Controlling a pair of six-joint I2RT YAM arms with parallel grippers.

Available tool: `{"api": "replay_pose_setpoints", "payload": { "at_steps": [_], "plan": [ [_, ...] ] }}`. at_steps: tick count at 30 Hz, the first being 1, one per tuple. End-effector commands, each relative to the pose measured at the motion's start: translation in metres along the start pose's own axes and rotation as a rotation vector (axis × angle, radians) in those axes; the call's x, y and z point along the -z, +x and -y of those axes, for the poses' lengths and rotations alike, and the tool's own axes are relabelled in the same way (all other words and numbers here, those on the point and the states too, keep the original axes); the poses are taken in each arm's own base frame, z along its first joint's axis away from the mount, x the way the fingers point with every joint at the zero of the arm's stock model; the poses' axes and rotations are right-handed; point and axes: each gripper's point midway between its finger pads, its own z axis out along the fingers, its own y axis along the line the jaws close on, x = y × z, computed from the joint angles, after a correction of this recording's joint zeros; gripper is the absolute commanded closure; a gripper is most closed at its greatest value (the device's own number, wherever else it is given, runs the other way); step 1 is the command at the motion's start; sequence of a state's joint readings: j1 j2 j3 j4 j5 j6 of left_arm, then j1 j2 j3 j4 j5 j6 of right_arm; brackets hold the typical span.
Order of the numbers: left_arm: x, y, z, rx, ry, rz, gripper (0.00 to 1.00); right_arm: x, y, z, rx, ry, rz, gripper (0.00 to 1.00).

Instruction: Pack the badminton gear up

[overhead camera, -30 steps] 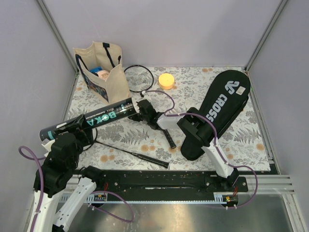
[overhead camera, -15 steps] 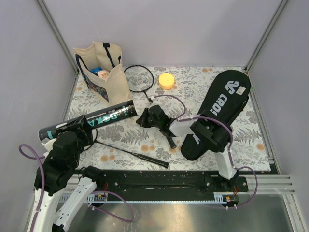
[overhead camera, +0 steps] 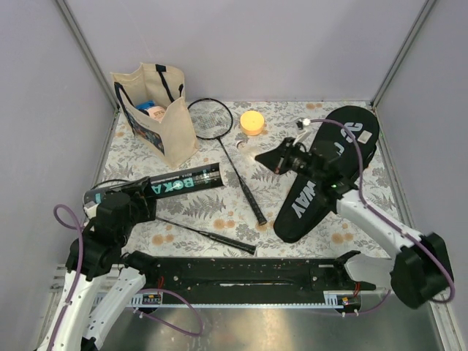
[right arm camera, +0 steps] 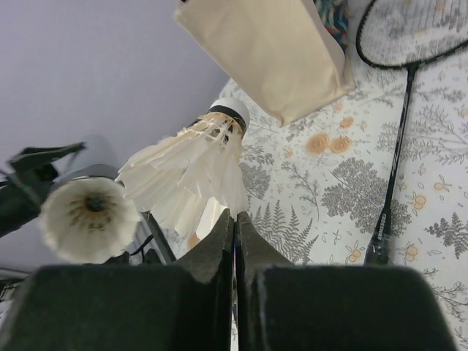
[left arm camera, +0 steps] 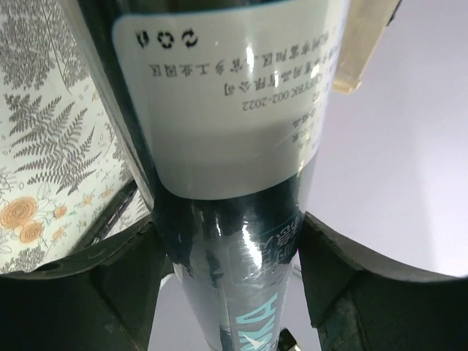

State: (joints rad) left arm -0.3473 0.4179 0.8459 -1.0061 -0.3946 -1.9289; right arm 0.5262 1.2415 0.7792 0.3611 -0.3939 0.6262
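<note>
My left gripper (left arm camera: pixel 230 270) is shut on the long black lettered tube (left arm camera: pixel 227 146), which lies level above the mat (overhead camera: pixel 157 186). The tube's pale open end (right arm camera: pixel 88 219) faces my right gripper (right arm camera: pixel 235 216). That gripper (overhead camera: pixel 276 158) is shut on the feather edge of a white shuttlecock (right arm camera: pixel 197 172), and hovers beside the black racket cover (overhead camera: pixel 333 164). One black racket (overhead camera: pixel 238 164) lies on the mat with its head by the bag. Of the second racket (overhead camera: pixel 208 235), the shaft, handle and part of the head's rim show, near the front edge.
A beige tote bag (overhead camera: pixel 157 110) stands at the back left. An orange round object (overhead camera: pixel 252 122) sits behind the racket shaft. A small white item (overhead camera: pixel 307 122) lies at the cover's far end. The black rail (overhead camera: pixel 241 270) runs along the front.
My right gripper shut and swung right, away from the tube's mouth to the cover's edge, and now pinches a shuttlecock. The left arm shifted the tube to the right.
</note>
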Motion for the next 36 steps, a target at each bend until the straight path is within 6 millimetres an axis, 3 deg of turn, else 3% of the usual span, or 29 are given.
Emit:
{"api": "replay_pose_setpoints", "payload": {
  "at_steps": [1, 6, 11, 14, 19, 30, 36],
  "plan": [
    [0.000, 0.034, 0.020, 0.092, 0.063, -0.167, 0.68, 0.050, -0.006, -0.032, 0.024, -0.144, -0.093, 1.00],
    [-0.003, 0.045, 0.018, 0.091, 0.050, -0.216, 0.70, 0.090, -0.007, -0.071, 0.046, -0.276, -0.199, 1.00],
    [0.000, 0.048, 0.021, 0.069, 0.067, -0.236, 0.70, 0.120, 0.010, -0.081, 0.116, -0.270, -0.311, 1.00],
    [0.002, 0.049, 0.022, 0.055, 0.069, -0.245, 0.70, 0.128, 0.007, -0.091, 0.147, -0.288, -0.320, 1.00],
    [0.004, 0.054, 0.019, 0.016, 0.062, -0.268, 0.70, 0.129, 0.004, -0.097, 0.134, -0.309, -0.317, 1.00],
    [0.001, 0.080, 0.009, -0.012, 0.017, -0.398, 0.70, 0.107, -0.009, -0.103, 0.033, -0.368, -0.309, 1.00],
    [-0.002, 0.082, 0.009, -0.023, 0.018, -0.403, 0.71, 0.092, 0.004, -0.098, -0.012, -0.346, -0.360, 1.00]
  ]
}}
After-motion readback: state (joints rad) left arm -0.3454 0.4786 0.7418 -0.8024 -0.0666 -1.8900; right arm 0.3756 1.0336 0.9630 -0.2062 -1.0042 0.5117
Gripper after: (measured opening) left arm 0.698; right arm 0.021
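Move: Roughly 13 cm to the right hand's left, 5 cm back and 2 cm higher is the open mouth of the shuttlecock tube; the right hand already holds a shuttlecock by its feathers. Some 24 cm below that hand is the upper racket's grip, 5 cm back and 1 cm left; the lower racket's grip lies about 26 cm back and 10 cm left. From the left hand, holding the tube, the shuttlecock is about 33 cm right, 13 cm ahead, level. Drawing back about 12 cm, the right hand also rises some 5 cm and drifts 5 cm right, turning about 25 degrees counter-clockwise to point the shuttlecock's cork into the tube mouth, then eases slightly left and forward towards it. The left hand brings the tube some 7 cm right and swings it clockwise, its open end tipping up slightly; both grips hold. ##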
